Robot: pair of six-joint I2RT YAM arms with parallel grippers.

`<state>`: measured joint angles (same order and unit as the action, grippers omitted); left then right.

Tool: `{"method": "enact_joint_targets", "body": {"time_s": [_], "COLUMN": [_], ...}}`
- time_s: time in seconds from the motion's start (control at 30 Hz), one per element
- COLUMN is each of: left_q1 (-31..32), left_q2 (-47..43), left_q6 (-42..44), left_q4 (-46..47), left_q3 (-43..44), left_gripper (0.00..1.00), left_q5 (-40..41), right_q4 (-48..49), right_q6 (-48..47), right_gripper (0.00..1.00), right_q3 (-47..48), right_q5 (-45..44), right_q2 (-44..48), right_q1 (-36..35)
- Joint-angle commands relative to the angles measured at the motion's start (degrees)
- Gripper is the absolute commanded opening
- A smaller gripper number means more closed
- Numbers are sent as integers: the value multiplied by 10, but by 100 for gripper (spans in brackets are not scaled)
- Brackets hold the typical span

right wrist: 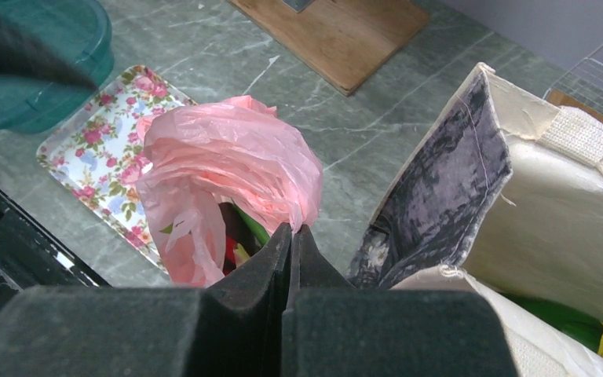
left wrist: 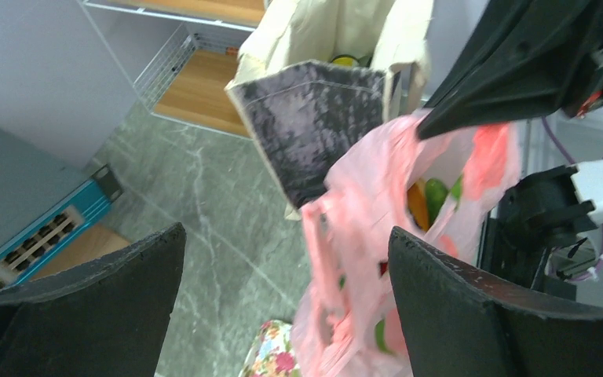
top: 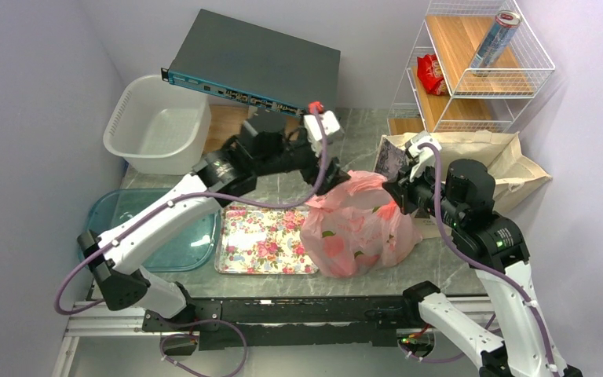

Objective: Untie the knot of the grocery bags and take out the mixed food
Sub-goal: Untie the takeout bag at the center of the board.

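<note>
The thin pink bag [top: 357, 224] stands on the table beside the beige tote [top: 502, 161]. Its mouth gapes and I see no tied knot. My right gripper [top: 392, 191] is shut on the bag's rim; in the right wrist view the jaws [right wrist: 293, 229] pinch a fold of pink plastic [right wrist: 228, 157]. My left gripper [top: 344, 177] hovers at the bag's upper left, open wide [left wrist: 286, 232], with a loose pink flap [left wrist: 353, 259] hanging beyond its fingers, untouched. Green and orange food [left wrist: 432, 200] shows inside the bag. A green bottle [right wrist: 573, 322] lies in the tote [right wrist: 518, 204].
A floral tray [top: 263, 239] and a teal basin [top: 153, 228] lie left of the bag. A white basket [top: 157, 126] and a grey device [top: 255, 59] stand behind. The wire shelf [top: 471, 86] at the back right holds a can [top: 496, 39] and a red packet [top: 430, 75].
</note>
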<state>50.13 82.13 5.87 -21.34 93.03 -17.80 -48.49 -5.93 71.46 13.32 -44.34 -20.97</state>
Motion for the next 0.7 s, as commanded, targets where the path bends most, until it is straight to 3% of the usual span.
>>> {"method": "enact_joint_targets", "body": {"time_s": [0.0,0.2,0.27,0.33,0.4,0.57,0.63,0.67], "left_q1": [68,92,81,47,16,-32,-53,-65], "left_q2": [46,108,117,114,91,17,7,3], "left_q6": [-21,-18,-11,-24,-22,23,23,20], "left_q4": [-39,-71,-81,-96,-88,-71,-98,-108], "left_q3": [17,32,33,37,27,-27,-36,-41], "left_gripper": [99,99,87,66,53,53,47,40], "left_q5": [119,295,336,338,331,279,261,252], "right_q4": [57,52,48,43,35,20,20,19], "right_q6": [28,31,27,18,14,1,-3,-4], "right_gripper": [0,0,0,0,0,0,0,0], "right_q3": [31,54,54,51,48,37,29,26], "right_q5": [12,-5,-13,-24,-44,-86,-95,-97], "right_q2": [-10,-10,-6,2,9,27,35,38], "right_q1": [2,1,2,2,1,2,1,2]}}
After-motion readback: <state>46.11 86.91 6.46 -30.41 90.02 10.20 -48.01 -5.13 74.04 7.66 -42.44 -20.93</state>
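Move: The loose left handle of the takeout bag hangs about 12 cm below the wide-open left gripper, some 3 cm ahead and 2 cm to its right. The bag's body sits about 8 cm to the right, 3 cm back and 24 cm below. On the table, some 37 cm down, the floral tray lies 13 cm left and 6 cm back. For the right gripper, shut on the opposite rim, that handle is about 12 cm left, 5 cm ahead and 6 cm lower. Drop the left gripper about 12 cm beside the bag's left rim, swinging slightly right on the way, then close the fingers to half on the loose handle. Sweep forward and left some 12 cm with the handle caught, rising a little and turning the wrist about 30 degrees counter-clockwise. Keep the right gripper shut on its rim, easing it up 2 to 3 cm and finally slightly right. ##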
